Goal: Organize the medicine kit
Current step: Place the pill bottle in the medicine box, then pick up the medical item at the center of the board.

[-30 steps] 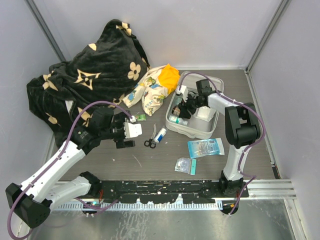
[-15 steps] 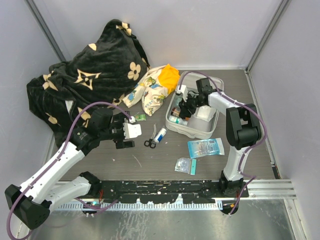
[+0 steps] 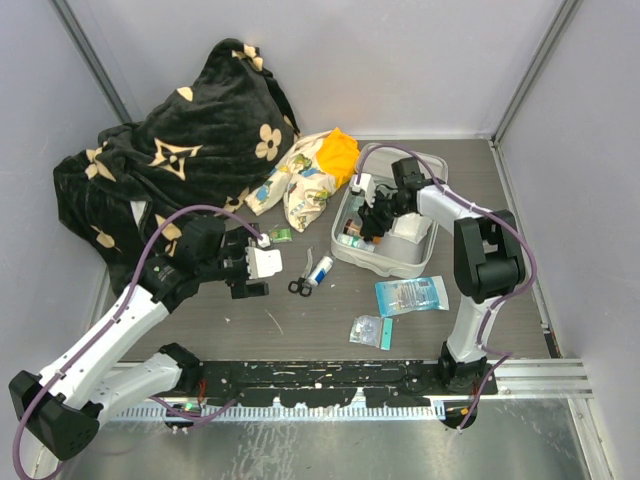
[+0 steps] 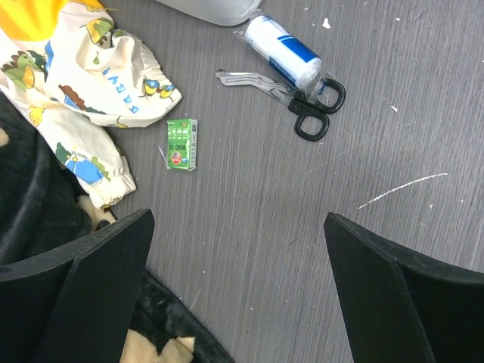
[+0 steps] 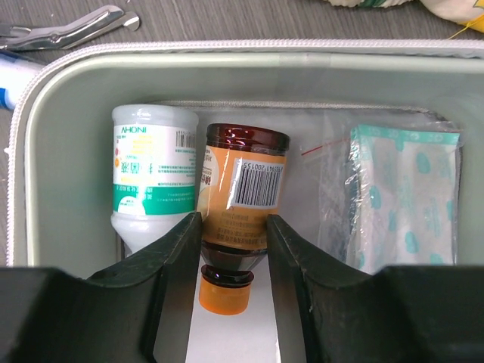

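Note:
The medicine kit (image 3: 402,263) lies open at the table's right, a pale grey zip case (image 5: 68,91). Inside it lie a white bottle with green print (image 5: 153,174), a brown bottle with an orange label and cap (image 5: 243,189) and a clear packet of teal-dotted pads (image 5: 404,197). My right gripper (image 5: 234,221) reaches down into the case (image 3: 375,222), its jaws pressed on both sides of the brown bottle. At the table's left my left gripper (image 3: 264,262) hovers wide open over bare wood (image 4: 238,219), holding nothing.
Scissors (image 4: 291,98) and a blue-white gauze roll (image 4: 286,57) lie left of the kit, a small green box (image 4: 182,144) by the floral-and-orange cloth (image 3: 300,185). A black blanket (image 3: 180,150) fills the back left. A teal packet (image 3: 410,295) and a small bag (image 3: 368,330) lie near the front.
The right gripper's jaws have narrowed onto the brown bottle and it has shifted slightly inside the case. The left arm has not moved.

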`<move>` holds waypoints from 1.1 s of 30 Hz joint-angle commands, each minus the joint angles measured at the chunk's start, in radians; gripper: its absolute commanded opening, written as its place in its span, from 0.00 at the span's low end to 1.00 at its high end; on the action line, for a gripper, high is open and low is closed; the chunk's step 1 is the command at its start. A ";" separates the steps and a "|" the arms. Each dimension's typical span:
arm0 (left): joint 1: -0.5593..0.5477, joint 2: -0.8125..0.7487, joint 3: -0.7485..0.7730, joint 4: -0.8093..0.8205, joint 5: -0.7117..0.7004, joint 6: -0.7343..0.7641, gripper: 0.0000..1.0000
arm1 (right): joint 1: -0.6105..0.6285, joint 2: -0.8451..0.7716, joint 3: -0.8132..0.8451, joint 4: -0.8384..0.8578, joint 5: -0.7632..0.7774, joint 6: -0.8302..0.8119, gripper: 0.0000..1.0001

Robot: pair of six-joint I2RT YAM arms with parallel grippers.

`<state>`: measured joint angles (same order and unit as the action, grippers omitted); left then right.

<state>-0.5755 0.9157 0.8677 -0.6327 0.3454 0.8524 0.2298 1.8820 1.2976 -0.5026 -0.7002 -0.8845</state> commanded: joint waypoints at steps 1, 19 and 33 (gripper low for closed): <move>0.005 -0.011 -0.004 0.058 0.014 -0.022 0.98 | 0.005 -0.094 0.004 -0.029 -0.014 -0.004 0.47; -0.022 0.284 0.055 0.169 -0.005 -0.453 0.99 | 0.004 -0.382 -0.004 0.103 0.241 0.599 0.77; -0.163 0.597 0.095 0.403 -0.156 -0.664 0.92 | -0.092 -0.730 -0.359 0.229 0.325 0.696 0.85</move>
<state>-0.7307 1.4551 0.8886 -0.3305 0.2394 0.2615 0.1780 1.2312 1.0107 -0.3740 -0.3935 -0.2207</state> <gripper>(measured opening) 0.930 0.838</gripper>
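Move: The right hand has the pill bottle between its fingers in the medicine box. The white bottle lies about 4 cm back and 2 cm left, the teal-patterned packet about 7 cm ahead and 1 cm right, the white pad packet roughly 10 cm right and 1 cm ahead. From the empty left hand, the scissors lie about 5 cm ahead, 11 cm right and 17 below, the blue-and-white roll 6 cm ahead and 15 right, the green packet 13 ahead and 5 right. The right fingers open and let go of the pill bottle, then the hand rises straight out of the box; still climbing to about 15 cm, it swings right and back, away from the bottle, turning nearly 40 degrees clockwise and dipping a little last. The left hand, fingers wide, sinks and goes right towards the scissors and roll, tipping downward and turning slightly counter-clockwise, without reaching them. ##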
